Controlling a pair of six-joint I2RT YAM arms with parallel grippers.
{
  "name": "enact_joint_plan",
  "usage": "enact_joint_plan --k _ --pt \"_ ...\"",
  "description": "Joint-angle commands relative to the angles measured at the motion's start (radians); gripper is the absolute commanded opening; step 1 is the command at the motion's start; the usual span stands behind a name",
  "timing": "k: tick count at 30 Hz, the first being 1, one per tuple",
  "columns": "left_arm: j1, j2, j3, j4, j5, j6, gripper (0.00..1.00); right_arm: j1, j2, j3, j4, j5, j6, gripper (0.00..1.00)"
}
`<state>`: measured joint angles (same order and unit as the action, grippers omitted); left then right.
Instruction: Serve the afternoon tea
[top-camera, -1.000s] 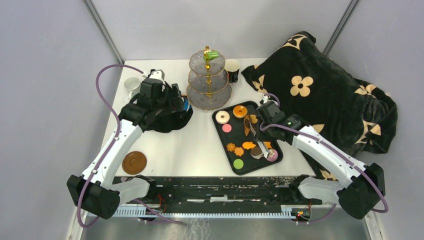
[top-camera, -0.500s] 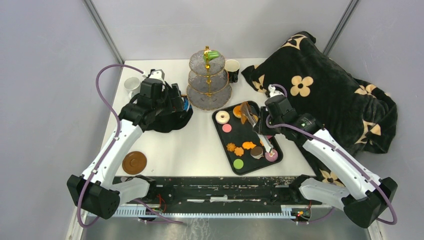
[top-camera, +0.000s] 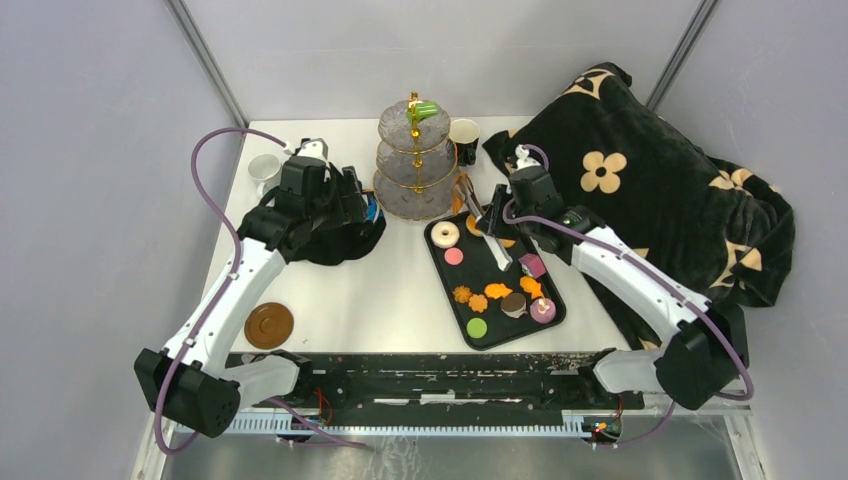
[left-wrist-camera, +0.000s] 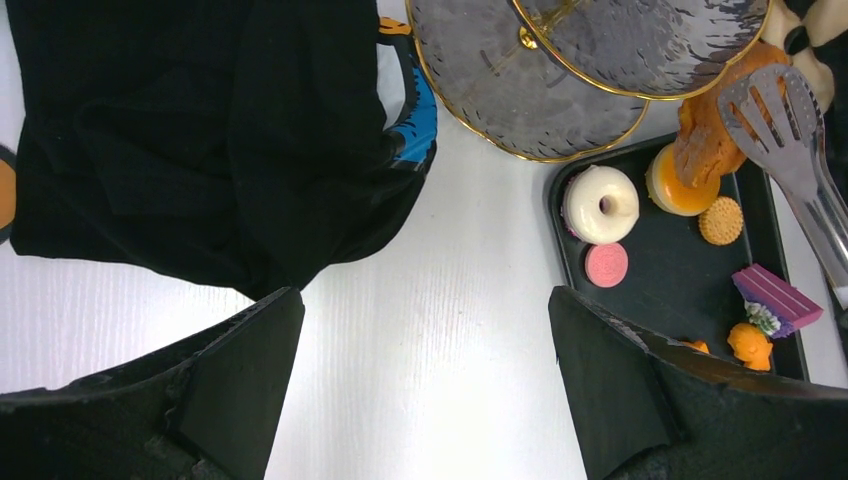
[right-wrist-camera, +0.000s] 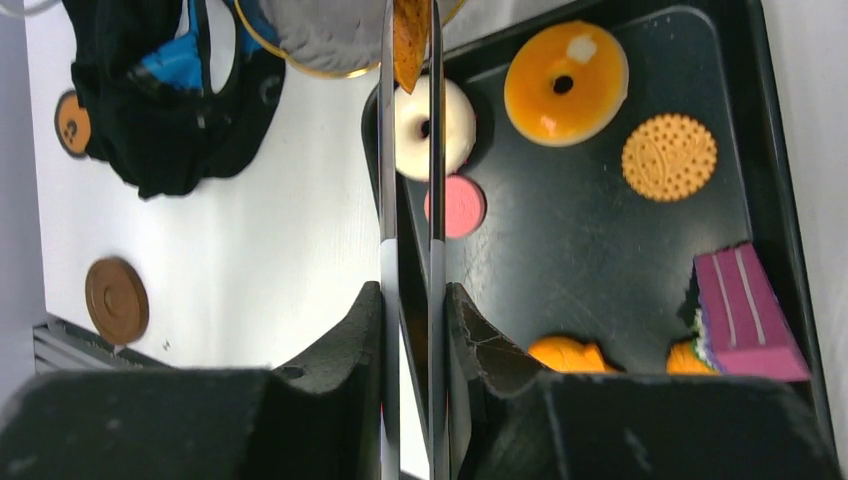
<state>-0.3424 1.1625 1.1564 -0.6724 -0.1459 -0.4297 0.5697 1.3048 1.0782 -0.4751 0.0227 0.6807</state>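
The afternoon tea lies on a black tray (top-camera: 492, 262): a white donut (right-wrist-camera: 456, 122), an orange donut (right-wrist-camera: 566, 83), a round cookie (right-wrist-camera: 669, 156), a pink disc (right-wrist-camera: 462, 207), a purple cake piece (right-wrist-camera: 745, 312) and a green disc (top-camera: 477, 327). My right gripper (right-wrist-camera: 412, 300) is shut on metal tongs (right-wrist-camera: 436, 200). The tongs pinch an orange-brown pastry (left-wrist-camera: 705, 140) at the rim of the tiered stand's (top-camera: 418, 150) bottom plate. A green treat (top-camera: 427, 110) sits on the top tier. My left gripper (left-wrist-camera: 425, 340) hangs open over bare table, left of the tray, holding nothing.
A black bag with blue trim (left-wrist-camera: 200, 130) lies under the left arm. The black flowered blanket (top-camera: 640, 180) fills the right side. A dark cup (top-camera: 464, 133) stands behind the stand, a white cup (top-camera: 263, 168) at far left, a brown coaster (top-camera: 269, 325) near left.
The right arm has swung away from the near end of the tray toward the stand, carrying the tongs and the pastry with it. The left arm has not moved.
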Motion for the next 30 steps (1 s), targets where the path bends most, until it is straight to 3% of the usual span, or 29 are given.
enact_joint_plan --k 1,21,30 --pt "0.004 0.01 0.044 0.022 -0.046 0.033 1.0 -0.038 0.058 0.045 0.191 -0.043 0.029 0.01" --pt "0.014 0.045 0.085 0.031 -0.1 0.073 1.0 -0.135 0.443 0.231 0.371 -0.199 0.047 0.01" --pt "0.017 0.048 0.087 0.033 -0.129 0.08 1.0 -0.165 0.618 0.334 0.448 -0.341 0.052 0.01"
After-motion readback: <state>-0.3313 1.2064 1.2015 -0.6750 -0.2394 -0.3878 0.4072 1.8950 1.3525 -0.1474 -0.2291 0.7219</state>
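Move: The right hand holds the tongs with the drumstick pinched in their far end. From that hand, the bottom tier of the cake stand is about 15 cm ahead, 14 cm left and 14 cm below. The orange donut lies some 5 cm ahead and 4 cm left, the white donut 3 cm ahead and 11 cm left, both about 16 cm below. From the left hand, the bottom tier is roughly 12 cm ahead, 20 cm right, 18 cm lower. Still pinching the drumstick in the tongs, the right hand carries it forward about 14 cm, sinking about 7 cm and easing a little left, so the tongs' far end slides in over the stand's bottom tier beneath the middle one. Fingers keep their hold as the wrist rolls some 10 degrees, its left side rising; whether the drumstick touches the plate can't be seen. ##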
